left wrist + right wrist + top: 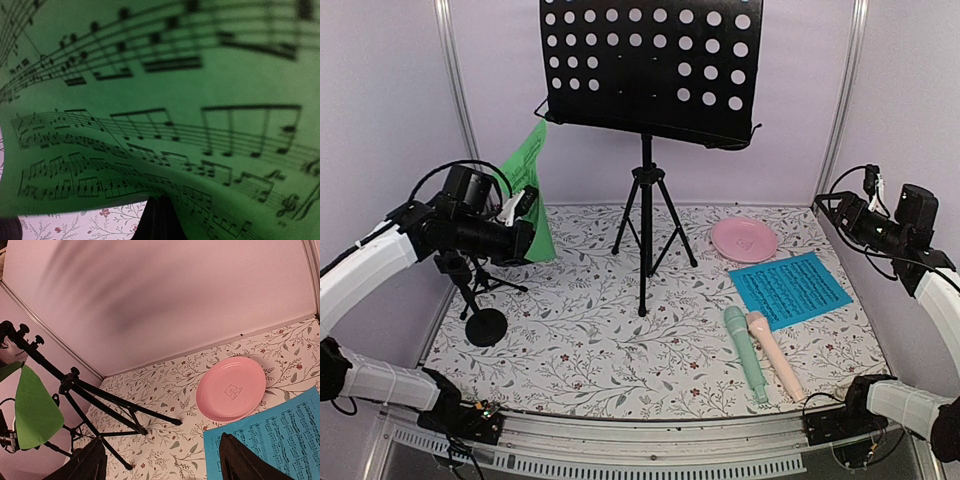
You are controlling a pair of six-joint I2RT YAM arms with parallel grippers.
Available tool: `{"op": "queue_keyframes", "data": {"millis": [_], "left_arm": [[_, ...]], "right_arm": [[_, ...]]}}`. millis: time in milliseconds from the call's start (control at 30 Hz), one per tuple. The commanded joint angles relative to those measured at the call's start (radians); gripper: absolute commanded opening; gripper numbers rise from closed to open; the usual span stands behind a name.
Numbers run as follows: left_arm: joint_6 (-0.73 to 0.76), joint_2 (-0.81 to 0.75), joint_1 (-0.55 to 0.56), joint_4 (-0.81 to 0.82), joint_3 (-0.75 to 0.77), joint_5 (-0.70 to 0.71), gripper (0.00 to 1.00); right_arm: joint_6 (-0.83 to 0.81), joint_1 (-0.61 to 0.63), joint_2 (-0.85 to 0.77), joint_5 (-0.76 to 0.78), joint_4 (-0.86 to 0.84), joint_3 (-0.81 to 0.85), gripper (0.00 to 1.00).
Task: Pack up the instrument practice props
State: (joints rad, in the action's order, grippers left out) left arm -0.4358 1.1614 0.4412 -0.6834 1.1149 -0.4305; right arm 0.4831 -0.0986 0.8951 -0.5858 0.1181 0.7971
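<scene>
My left gripper is shut on the lower edge of the green sheet-music page, which it holds upright at the left, above the table. That green page fills the left wrist view, with the dark fingertips pinching its edge. The blue sheet-music page lies flat at the right. Beside it lie the mint-green microphone and the pale-pink microphone. The black perforated music desk stands on its tripod at the centre back. My right gripper hangs open, above the blue page.
A round pink dish sits behind the blue page. Small black mic supports stand under my left arm: a round base and a little tripod. Pale walls close in the back and both sides of the floral tabletop.
</scene>
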Motion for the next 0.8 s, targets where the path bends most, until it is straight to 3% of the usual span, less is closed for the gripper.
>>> {"op": "queue_keyframes", "data": {"millis": [0, 333, 600, 767], "left_arm": [[-0.047, 0.04, 0.13, -0.05, -0.016, 0.119, 0.0], [-0.049, 0.202, 0.396, -0.04, -0.046, 0.202, 0.0], [0.017, 0.393, 0.536, -0.153, -0.052, 0.414, 0.0], [-0.024, 0.458, 0.582, -0.18, -0.081, 0.59, 0.0]], "right_arm": [[0.019, -0.001, -0.012, -0.022, -0.062, -0.018, 0.79], [0.081, 0.021, 0.014, -0.166, -0.21, -0.042, 0.8], [-0.098, 0.254, 0.055, -0.123, -0.238, 0.034, 0.81], [-0.218, 0.373, 0.09, -0.093, -0.255, 0.063, 0.81]]}}
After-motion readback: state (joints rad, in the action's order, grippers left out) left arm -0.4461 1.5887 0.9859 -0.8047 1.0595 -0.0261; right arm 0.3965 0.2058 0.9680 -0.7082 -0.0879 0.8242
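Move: The left hand already holds the green sheet; clear table short of the music stand lies about 12 cm back, 14 to its right and 24 below. The stand's near foot is some 20 cm right of that hand, about level fore and aft; the round-based holder, 17 left and 4 back. From the empty right hand the green sheet is about 60 cm left, the plate 20 ahead and 12 left, the blue sheet 6 ahead and 2 left, both some 31 below. Left keeps its pinch, lowering the green sheet 18 cm, back and right; open right swings 11 cm left towards it. ##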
